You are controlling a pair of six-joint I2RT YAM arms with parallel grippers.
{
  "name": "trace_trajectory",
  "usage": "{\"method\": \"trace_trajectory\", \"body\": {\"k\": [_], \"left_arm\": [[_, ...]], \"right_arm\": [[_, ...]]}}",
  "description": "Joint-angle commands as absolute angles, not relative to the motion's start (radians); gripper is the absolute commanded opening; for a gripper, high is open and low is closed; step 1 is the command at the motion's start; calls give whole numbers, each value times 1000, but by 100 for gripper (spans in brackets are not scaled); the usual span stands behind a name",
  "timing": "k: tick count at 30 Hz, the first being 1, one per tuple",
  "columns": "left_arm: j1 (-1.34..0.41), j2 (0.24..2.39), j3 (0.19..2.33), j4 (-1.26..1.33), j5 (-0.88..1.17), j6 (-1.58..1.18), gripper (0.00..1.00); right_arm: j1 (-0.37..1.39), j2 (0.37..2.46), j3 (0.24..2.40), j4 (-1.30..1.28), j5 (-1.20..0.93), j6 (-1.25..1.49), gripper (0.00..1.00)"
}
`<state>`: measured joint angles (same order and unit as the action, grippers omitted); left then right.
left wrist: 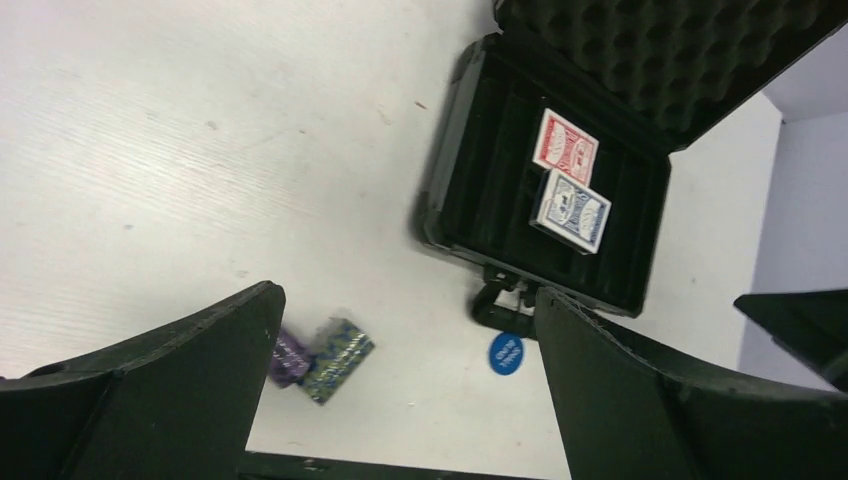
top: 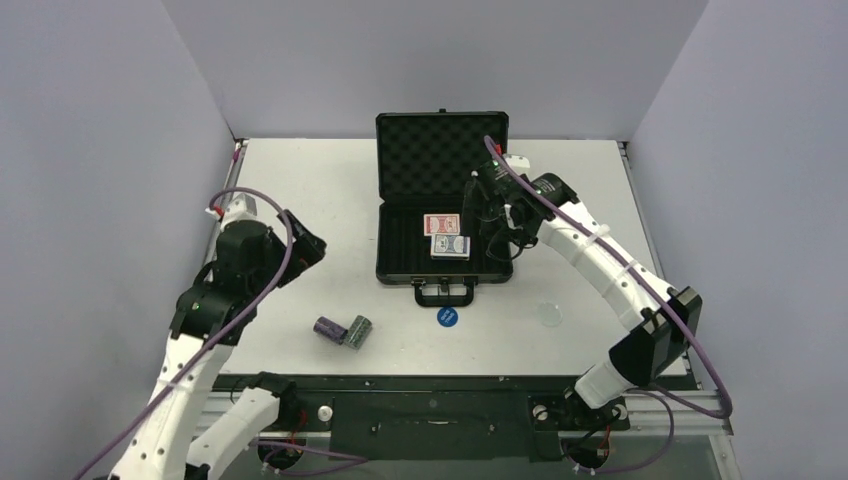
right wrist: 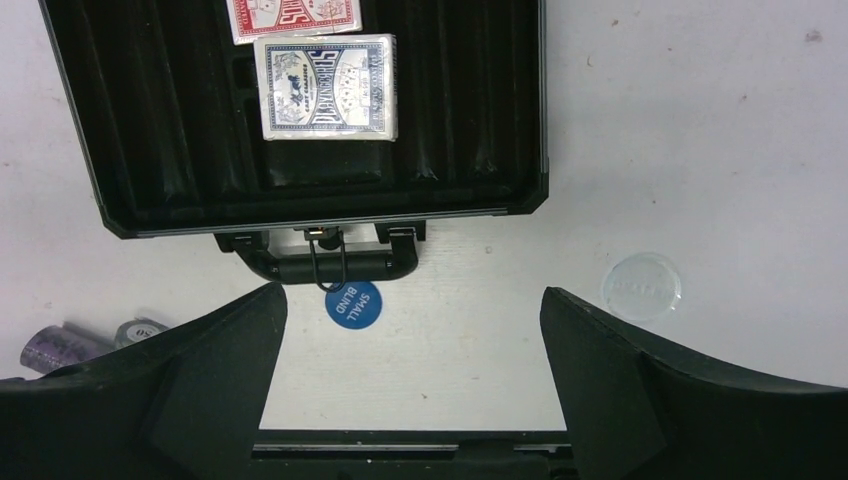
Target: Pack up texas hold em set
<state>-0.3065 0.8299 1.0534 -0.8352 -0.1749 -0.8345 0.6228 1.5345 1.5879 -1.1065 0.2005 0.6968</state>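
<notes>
The black case [top: 395,250] lies open at the table's middle, its foam lid [top: 440,150] up. Inside lie a red deck [top: 441,224] and a blue deck [top: 450,246]. A purple chip stack [top: 329,329] and a green chip stack [top: 360,331] lie on their sides left of the handle. A blue disc [top: 447,317] marked SMALL BLIND sits just below the handle [right wrist: 330,262], and a clear disc [top: 549,313] lies to its right. My right gripper [top: 487,228] hovers open over the case's right side. My left gripper [top: 303,247] hangs open, left of the case and above the chips.
Grey walls close in the table on three sides. The table's near edge [right wrist: 480,432] and the arms' mounting rail run just below the discs. In the left wrist view the chip stacks [left wrist: 338,358] lie close to that edge.
</notes>
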Motion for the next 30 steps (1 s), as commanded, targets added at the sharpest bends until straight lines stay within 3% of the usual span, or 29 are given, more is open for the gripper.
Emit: {"method": "trace_trajectory", "body": {"k": [1,12,21,30], "left_arm": [[-299,713,1037,-975,-268,-616,96],[-298,503,906,-977,-196,-559,96],[-285,497,853,-957,-238,-605,96],[-259,479,821,-909,-187,-584,96]], "right_arm": [[624,1596,1658,-1074,178,666,91],[613,1841,1793,-1010,135,693,61],[544,1965,1783,-920,98,783,55],[479,2028,1770,-886,83,858,57]]}}
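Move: The blue deck, beside the red one in the case, lies about 9 cm ahead of the right hand, 6 to its left and 16 below. From that hand the red deck is about 15 ahead, 8 left; the handle 2 back, 6 left. The purple chip roll lies 5 cm back of the left hand, level sideways, 21 below; the green one 6 right of it; the blue deck 14 ahead, 29 right. Towards the blue deck the right hand drops some 11 cm and reaches about 10 forward, swinging left over the case and then slightly right again; the open fingers close to about half, tilting downward and ending turned clockwise. No touch is seen. The empty left hand draws back and left from the case, sinking towards the chip rolls. ##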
